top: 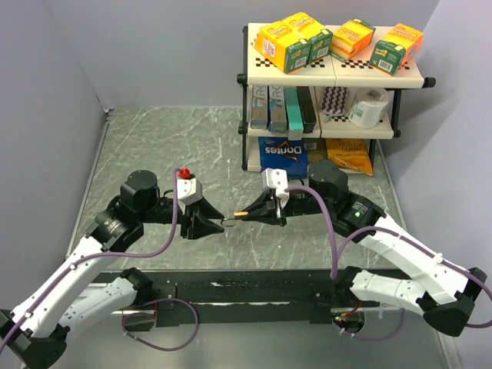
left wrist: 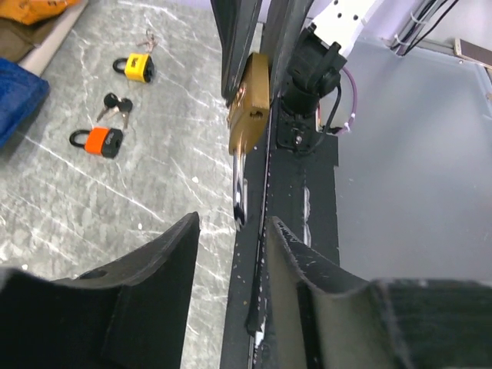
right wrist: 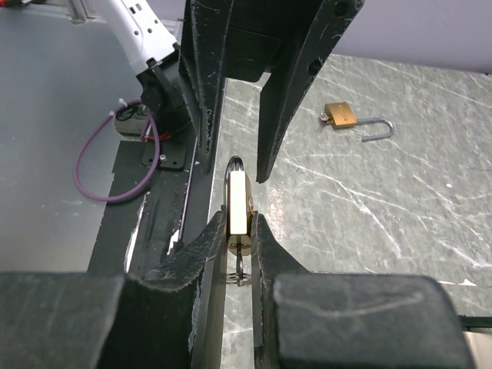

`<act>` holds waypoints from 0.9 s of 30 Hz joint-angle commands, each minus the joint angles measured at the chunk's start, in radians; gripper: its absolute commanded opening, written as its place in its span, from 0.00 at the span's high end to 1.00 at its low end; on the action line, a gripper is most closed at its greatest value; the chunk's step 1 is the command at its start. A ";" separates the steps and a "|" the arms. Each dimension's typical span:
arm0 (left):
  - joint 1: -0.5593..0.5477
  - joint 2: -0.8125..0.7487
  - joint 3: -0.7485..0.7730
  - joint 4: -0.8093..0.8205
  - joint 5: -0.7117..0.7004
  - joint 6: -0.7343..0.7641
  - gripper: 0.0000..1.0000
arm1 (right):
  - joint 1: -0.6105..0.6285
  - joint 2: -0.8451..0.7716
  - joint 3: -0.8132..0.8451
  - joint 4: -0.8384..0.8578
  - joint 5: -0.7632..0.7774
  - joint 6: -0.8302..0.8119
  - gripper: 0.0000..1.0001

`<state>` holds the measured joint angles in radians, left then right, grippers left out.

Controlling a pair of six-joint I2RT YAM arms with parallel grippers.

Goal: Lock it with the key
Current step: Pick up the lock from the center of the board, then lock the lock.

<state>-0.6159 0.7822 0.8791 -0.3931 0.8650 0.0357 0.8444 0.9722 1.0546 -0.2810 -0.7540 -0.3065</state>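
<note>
A brass padlock is held off the table, edge-on, with my right gripper shut on its body. A key with a wire ring sticks out of the lock's underside, between the fingers. In the left wrist view the same padlock points its steel shackle at my left gripper. That gripper is open, its fingertips on either side of the shackle's end with nothing clamped. From above, both grippers meet at the padlock in the middle of the table.
A yellow padlock, an orange padlock and loose keys lie on the marble table. Another brass padlock lies with its shackle open. A shelf rack with boxes stands at the back right, a Doritos bag below it.
</note>
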 commanded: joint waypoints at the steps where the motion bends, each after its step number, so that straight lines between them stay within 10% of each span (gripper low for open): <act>1: -0.011 0.002 -0.008 0.086 0.012 -0.028 0.56 | 0.002 -0.013 0.024 0.066 -0.025 0.012 1.00; 12: -0.035 0.017 -0.019 0.097 0.012 -0.030 0.72 | 0.002 -0.012 0.016 0.091 -0.008 0.032 1.00; 19: -0.036 0.019 -0.008 0.092 -0.004 -0.063 0.99 | 0.001 -0.006 0.021 0.072 0.008 0.050 1.00; 23: -0.035 0.022 0.015 0.042 0.041 -0.059 0.99 | -0.016 -0.009 0.022 0.036 0.067 0.083 0.47; 27: -0.035 0.009 0.015 -0.013 0.055 0.009 0.99 | -0.060 -0.001 0.047 -0.015 0.082 0.104 0.31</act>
<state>-0.6460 0.8032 0.8589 -0.3740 0.8738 -0.0101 0.8253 0.9722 1.0546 -0.2737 -0.7044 -0.2420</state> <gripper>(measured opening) 0.033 0.636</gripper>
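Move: My left hand, half open, goes for the small brass padlock held out by my right hand; its middle lies about 4 cm to the left hand's right, level with it. From my right hand, that padlock's middle is some 3 cm to the left, with its body still pinched between the fingertips. On the board, roughly 22 cm below my left hand, the orange padlock lies about 12 cm ahead and 23 cm right, the big brass padlock some 13 cm ahead and 28 cm left. I pass the small padlock across: my left hand eases about 1 cm right towards it and shuts its fingers on the shackle while my right hand holds the body nearly still. Once the left has pinched, my right fingers spread off the body and that hand starts to shift forward, about 1 cm; the left keeps its hold, sagging slightly. ##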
